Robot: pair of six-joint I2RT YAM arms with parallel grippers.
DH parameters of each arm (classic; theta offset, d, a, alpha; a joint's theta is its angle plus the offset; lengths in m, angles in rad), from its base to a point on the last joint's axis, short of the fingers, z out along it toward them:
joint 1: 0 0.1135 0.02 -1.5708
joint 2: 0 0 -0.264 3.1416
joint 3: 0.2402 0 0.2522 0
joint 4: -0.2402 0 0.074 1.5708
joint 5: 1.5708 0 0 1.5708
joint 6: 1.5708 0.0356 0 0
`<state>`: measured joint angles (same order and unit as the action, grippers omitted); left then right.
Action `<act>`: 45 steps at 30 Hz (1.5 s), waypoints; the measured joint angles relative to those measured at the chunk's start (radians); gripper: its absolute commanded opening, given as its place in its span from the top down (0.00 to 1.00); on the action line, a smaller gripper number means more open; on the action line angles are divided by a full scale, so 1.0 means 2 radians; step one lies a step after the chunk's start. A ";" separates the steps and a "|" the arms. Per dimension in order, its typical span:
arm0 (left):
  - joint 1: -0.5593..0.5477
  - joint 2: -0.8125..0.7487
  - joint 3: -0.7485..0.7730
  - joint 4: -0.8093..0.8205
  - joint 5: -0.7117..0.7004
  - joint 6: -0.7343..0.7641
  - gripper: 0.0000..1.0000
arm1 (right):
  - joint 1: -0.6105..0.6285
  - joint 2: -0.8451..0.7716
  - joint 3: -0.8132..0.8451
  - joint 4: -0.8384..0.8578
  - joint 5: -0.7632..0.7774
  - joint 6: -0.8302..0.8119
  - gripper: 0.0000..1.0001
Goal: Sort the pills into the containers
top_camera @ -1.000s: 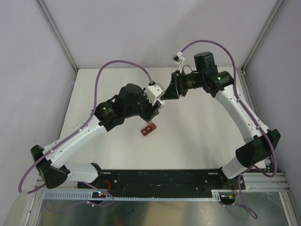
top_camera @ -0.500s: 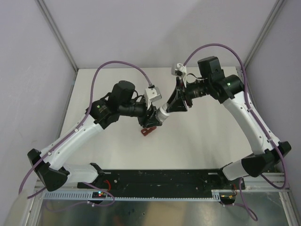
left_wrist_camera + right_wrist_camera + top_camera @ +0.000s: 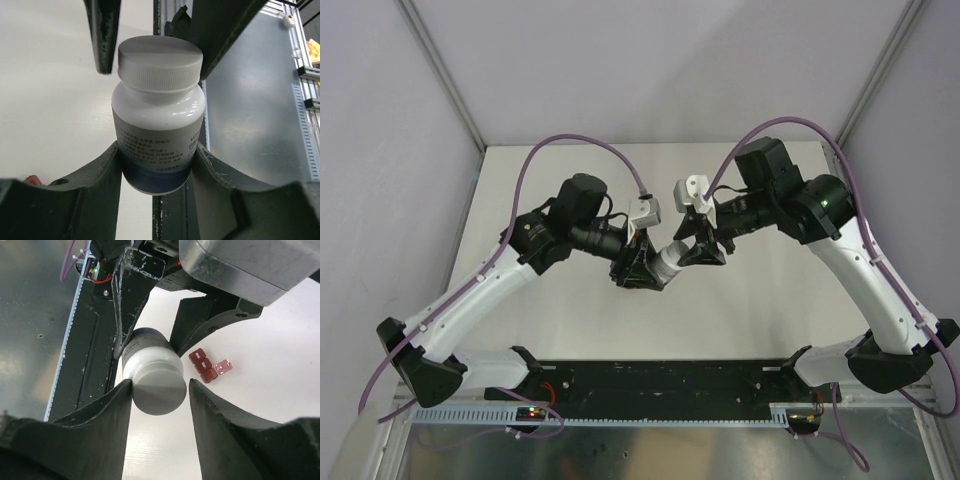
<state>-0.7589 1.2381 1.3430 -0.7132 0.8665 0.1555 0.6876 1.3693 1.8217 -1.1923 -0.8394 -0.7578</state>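
Note:
A white bottle (image 3: 157,130) with a white ribbed cap (image 3: 160,390) hangs above the table, and my left gripper (image 3: 157,155) is shut on its lower body. My right gripper (image 3: 160,385) is open around the cap: one finger (image 3: 112,410) touches the cap's edge, while the other finger (image 3: 215,410) stands a little apart from it. In the top view the two grippers meet at the bottle (image 3: 667,262) over the middle of the table. The dark red containers (image 3: 202,364) lie on the table below, with one pink lid (image 3: 223,367) flipped open. No pills show.
A black rail (image 3: 660,380) with both arm bases runs along the table's near edge, with a grey metal bench (image 3: 250,125) beyond it. Purple cables (image 3: 570,145) arc over both arms. Grey walls and metal posts (image 3: 440,70) enclose the white table (image 3: 760,290).
Both arms swung toward the table's middle. The left gripper turned the bottle toward the right arm, and the right gripper moved up until its fingers flank the cap. The containers became covered in the top view.

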 measured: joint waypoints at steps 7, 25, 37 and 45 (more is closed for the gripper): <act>-0.002 0.000 0.004 0.001 -0.032 -0.003 1.00 | 0.002 0.000 0.000 0.013 0.036 0.000 0.22; -0.025 0.001 0.028 0.007 -0.263 0.015 1.00 | -0.117 0.047 0.037 0.141 -0.045 0.275 0.19; -0.050 0.014 0.031 0.015 -0.414 0.015 1.00 | -0.126 0.093 -0.002 0.203 -0.069 0.401 0.17; -0.057 0.017 0.031 0.022 -0.451 0.015 1.00 | -0.117 0.105 -0.016 0.210 -0.069 0.413 0.26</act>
<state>-0.8726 1.2720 1.4048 -0.6689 -0.0353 0.1860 0.4541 1.5799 1.7893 -0.7727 -0.9771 0.0685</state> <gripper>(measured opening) 0.537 0.793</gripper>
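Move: The white cap is between the right finger pads already. From the left hand, which holds the bottle's base, the cap is about 4 cm ahead, 5 cm to the right and 2 cm higher. The red pills lie on the table about 11 cm ahead of the left hand, 4 cm to its left and 21 cm below; the pink pill lies some 4 cm farther out than them. Open the right fingers to let go of the cap, then carry both hands forward about 11 cm. Arc the right hand up some 4 cm and back down, rolling it nearly 40 degrees so its upper side tips forward, and end with open fingers astride the cap. Keep the left grip on the bottle, swinging that wrist counter-clockwise and easing it slightly left. ##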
